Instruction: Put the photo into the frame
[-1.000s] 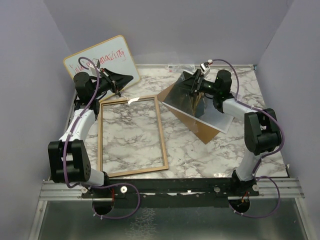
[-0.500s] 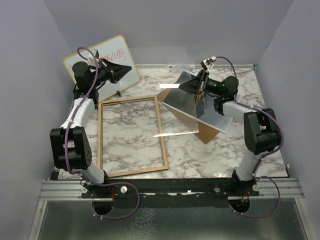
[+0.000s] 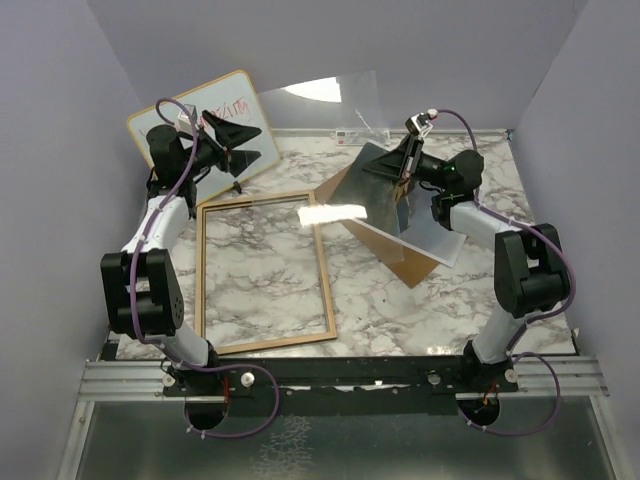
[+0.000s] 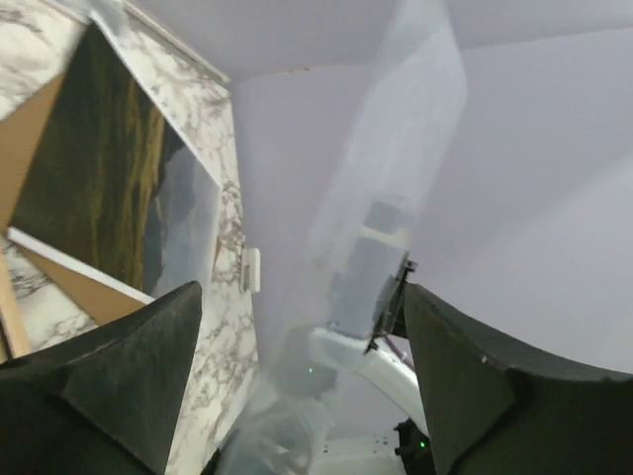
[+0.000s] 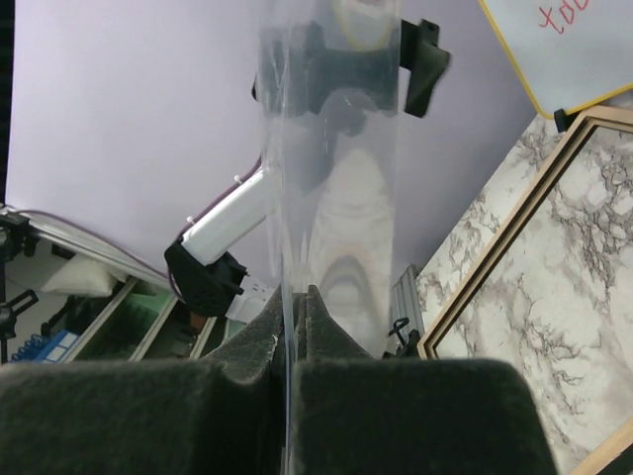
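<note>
The frame (image 3: 265,275) lies flat at the table's left-centre, light wood face up, with marble showing through it. The photo (image 3: 372,203) rests on a brown board (image 3: 412,262) to the right; in the left wrist view the photo (image 4: 99,188) is at the left. My right gripper (image 3: 400,165) is shut on the right edge of a clear sheet (image 3: 330,100) that stands up towards the back wall. In the right wrist view the right gripper (image 5: 295,297) pinches that clear sheet (image 5: 336,148). My left gripper (image 3: 258,143) hangs open and empty above the frame's far end, and the left gripper (image 4: 302,297) faces the clear sheet (image 4: 396,148).
A whiteboard (image 3: 190,125) with red handwriting leans in the back left corner behind the left arm. A white sheet (image 3: 442,238) lies on the brown board at the right. Purple walls enclose the table on three sides.
My right gripper has shut on the clear sheet. My left gripper has opened.
</note>
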You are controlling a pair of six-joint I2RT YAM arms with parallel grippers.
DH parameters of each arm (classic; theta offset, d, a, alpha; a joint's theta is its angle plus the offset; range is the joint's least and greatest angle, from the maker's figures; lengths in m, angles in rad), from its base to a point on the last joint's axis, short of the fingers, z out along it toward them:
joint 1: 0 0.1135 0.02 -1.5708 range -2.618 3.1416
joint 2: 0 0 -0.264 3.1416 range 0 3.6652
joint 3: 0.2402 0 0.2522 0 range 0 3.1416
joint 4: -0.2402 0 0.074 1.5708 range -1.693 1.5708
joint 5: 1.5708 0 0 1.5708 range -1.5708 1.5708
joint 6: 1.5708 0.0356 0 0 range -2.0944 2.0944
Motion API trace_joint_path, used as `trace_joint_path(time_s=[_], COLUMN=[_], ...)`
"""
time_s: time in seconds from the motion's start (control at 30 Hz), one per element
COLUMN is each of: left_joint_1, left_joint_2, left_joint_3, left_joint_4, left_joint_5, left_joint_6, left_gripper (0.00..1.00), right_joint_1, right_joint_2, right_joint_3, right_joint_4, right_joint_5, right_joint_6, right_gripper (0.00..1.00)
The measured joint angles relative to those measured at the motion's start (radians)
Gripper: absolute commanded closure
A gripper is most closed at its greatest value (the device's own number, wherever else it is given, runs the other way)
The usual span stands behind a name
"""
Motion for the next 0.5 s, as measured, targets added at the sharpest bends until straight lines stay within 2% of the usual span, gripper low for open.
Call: trace_joint_path(time_s=[0.03, 0.13, 0.2, 0.27, 0.37, 0.5], left_joint_1=[0.004, 0.024, 0.034, 0.042, 0.053, 0.058], left_joint_2=[0.000, 0.005, 0.028, 0.043, 0.040, 0.037], left_joint_3=[-0.003, 0.025, 0.101, 0.150, 0.163, 0.133], left_joint_4=[-0.024, -0.257, -0.468, -0.601, -0.749, -0.862], left_joint_5=[-0.004, -0.069, -0.138, -0.199, -0.282, -0.390], left_joint_6=[0.022, 0.208, 0.360, 0.475, 0.610, 0.710], left_gripper=[0.09, 0.01, 0.01, 0.01, 0.01, 0.01], right_joint_1=[-0.003, -0.015, -0.031, -0.042, -0.055, -0.072], right_joint_2=[-0.010, -0.036, -0.056, -0.061, -0.065, -0.078], right_joint_3=[0.000, -0.005, -0.015, -0.026, -0.041, -0.058], right_joint_4=[-0.015, -0.051, -0.067, -0.080, -0.130, -0.203], right_joint_5=[0.004, 0.024, 0.034, 0.044, 0.059, 0.074], right_joint_6=[0.000, 0.000, 0.004, 0.008, 0.003, -0.027], right_gripper=[0.99, 0.99, 0.99, 0.99, 0.99, 0.99])
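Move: The left hand, already clear of the clear sheet, has the wooden frame's middle about 12 cm back, 2 cm to its left and 32 cm below; the whiteboard's middle is some 20 cm ahead, 20 cm left and 20 cm lower. The right hand still pinches the clear sheet; the photo lies roughly 17 cm ahead, 12 cm right and 32 cm below it, the frame's middle 5 cm back and 27 cm left. Down and to its left the open left hand sweeps, about 14 cm down, away from the clear sheet and towards the far part of the wooden frame, tipping its fingers some 40 degrees downward and spreading them the last bit. The right hand keeps the clear sheet pinched and draws it slightly right and forward, towards the photo's side, rising a little and then sinking. ##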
